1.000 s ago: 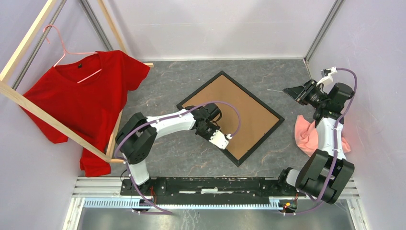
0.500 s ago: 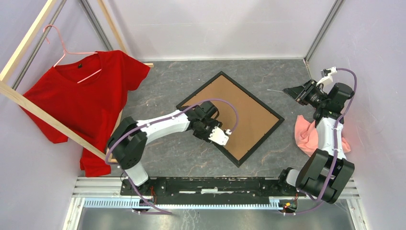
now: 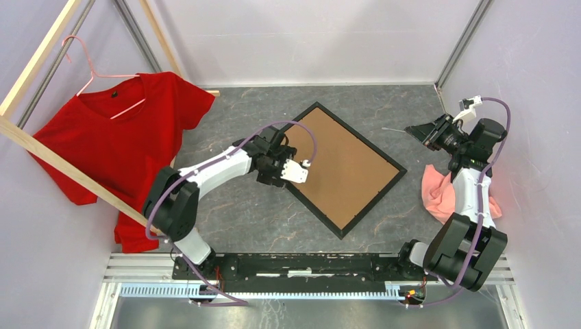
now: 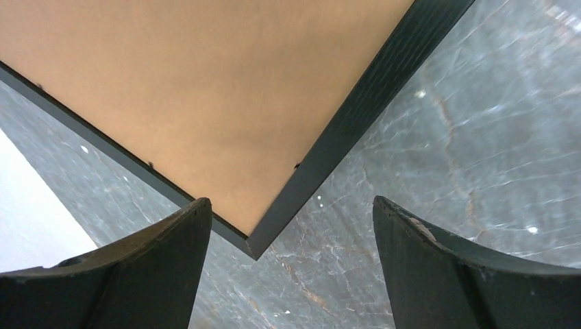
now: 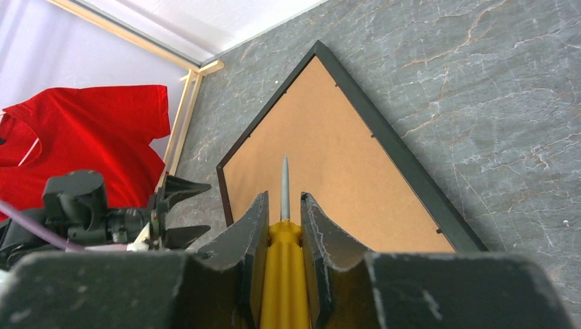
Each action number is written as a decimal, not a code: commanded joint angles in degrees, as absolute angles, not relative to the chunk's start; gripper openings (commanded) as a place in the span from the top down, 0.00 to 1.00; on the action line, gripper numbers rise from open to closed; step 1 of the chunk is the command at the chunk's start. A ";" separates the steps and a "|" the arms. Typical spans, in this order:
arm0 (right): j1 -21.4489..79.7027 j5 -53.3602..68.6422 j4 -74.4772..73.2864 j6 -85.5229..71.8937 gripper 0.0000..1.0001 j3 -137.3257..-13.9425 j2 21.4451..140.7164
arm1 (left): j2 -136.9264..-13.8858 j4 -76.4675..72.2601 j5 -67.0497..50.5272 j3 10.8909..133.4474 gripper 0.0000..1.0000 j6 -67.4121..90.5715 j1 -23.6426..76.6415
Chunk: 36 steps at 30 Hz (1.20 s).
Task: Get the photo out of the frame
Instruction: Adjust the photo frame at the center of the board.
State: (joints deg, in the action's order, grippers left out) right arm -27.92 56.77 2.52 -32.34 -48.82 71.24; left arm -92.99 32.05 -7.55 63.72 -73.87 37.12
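Note:
The black frame (image 3: 361, 137) lies face down on the grey table, its brown backing board (image 3: 339, 164) facing up. The photo is hidden under the board. My left gripper (image 3: 284, 175) hovers over the frame's left corner with the jaws wide open. In the left wrist view that frame corner (image 4: 274, 229) shows between the spread fingers of my left gripper (image 4: 291, 201), which hold nothing. My right gripper (image 3: 418, 130) is raised at the right, off the frame, shut on a yellow-handled screwdriver (image 5: 284, 274). Its metal shaft (image 5: 285, 185) points toward the board.
A red T-shirt (image 3: 123, 144) on a pink hanger hangs from a pale wooden rack (image 3: 27, 140) at the left. A pink cloth (image 3: 438, 192) lies by the right arm. Enclosure walls and metal posts stand close on three sides.
My left gripper has opened wide and moved up and left along the frame's near-left edge to its left corner. The right arm has not moved.

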 commanded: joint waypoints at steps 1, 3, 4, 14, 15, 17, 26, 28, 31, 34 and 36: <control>-28.23 57.66 4.22 -32.73 1.00 -49.75 71.15 | -96.47 33.16 -6.49 66.62 0.08 -80.21 34.19; -28.25 57.66 4.22 -32.71 1.00 -49.75 71.18 | -97.62 32.65 -5.97 66.69 0.08 -81.46 33.53; -28.26 57.66 4.22 -32.70 1.00 -49.75 71.30 | -98.28 32.45 -5.94 66.75 0.08 -81.89 33.29; -28.24 57.66 4.22 -32.52 1.00 -49.75 71.57 | -100.74 31.08 -8.40 66.07 0.19 -83.47 33.22; -28.27 57.66 4.22 -32.53 1.00 -49.75 71.59 | -100.68 30.87 -8.65 65.89 0.20 -83.56 33.22; -28.22 57.66 4.22 -32.52 1.00 -49.75 71.64 | -100.56 30.45 -9.18 65.48 0.21 -83.70 33.23; -28.26 57.57 4.13 -32.58 1.00 -49.77 71.71 | -102.05 30.43 -10.55 65.13 0.25 -84.77 33.31; -28.22 57.57 4.13 -32.50 1.00 -49.75 71.81 | -102.20 30.48 -10.50 64.92 0.28 -84.88 33.39; -28.25 57.57 4.13 -32.57 1.00 -49.75 71.99 | -102.13 30.47 -10.43 64.66 0.33 -84.88 33.40; -28.26 57.64 4.04 -32.59 1.00 -49.75 72.08 | -102.04 30.49 -10.66 64.51 0.35 -84.86 33.53; -28.29 57.66 4.04 -32.59 1.00 -49.77 72.10 | -101.91 30.43 -11.00 64.39 0.36 -84.85 33.56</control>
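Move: Nearly under the left hand lies the stretch of the photo frame's back-left side by its left corner, about 2 cm ahead, 2 cm to the left and 6 cm below. The left corner itself sits some 5 cm ahead and 6 cm left; the brown backing board's middle is level with the hand and about 16 cm to its right. From the right hand that stretch of side lies roughly 38 cm left, 3 cm back and 22 cm down. Sinking about 5 cm onto the frame's back-left side, the left hand first also slides some 2 cm forward and left, then eases back slightly to the right as it settles. Its wide-open fingers narrow to around two thirds with the side between them, one tip over the board and the other outside over the table; they don't shut, and contact can't be seen. ##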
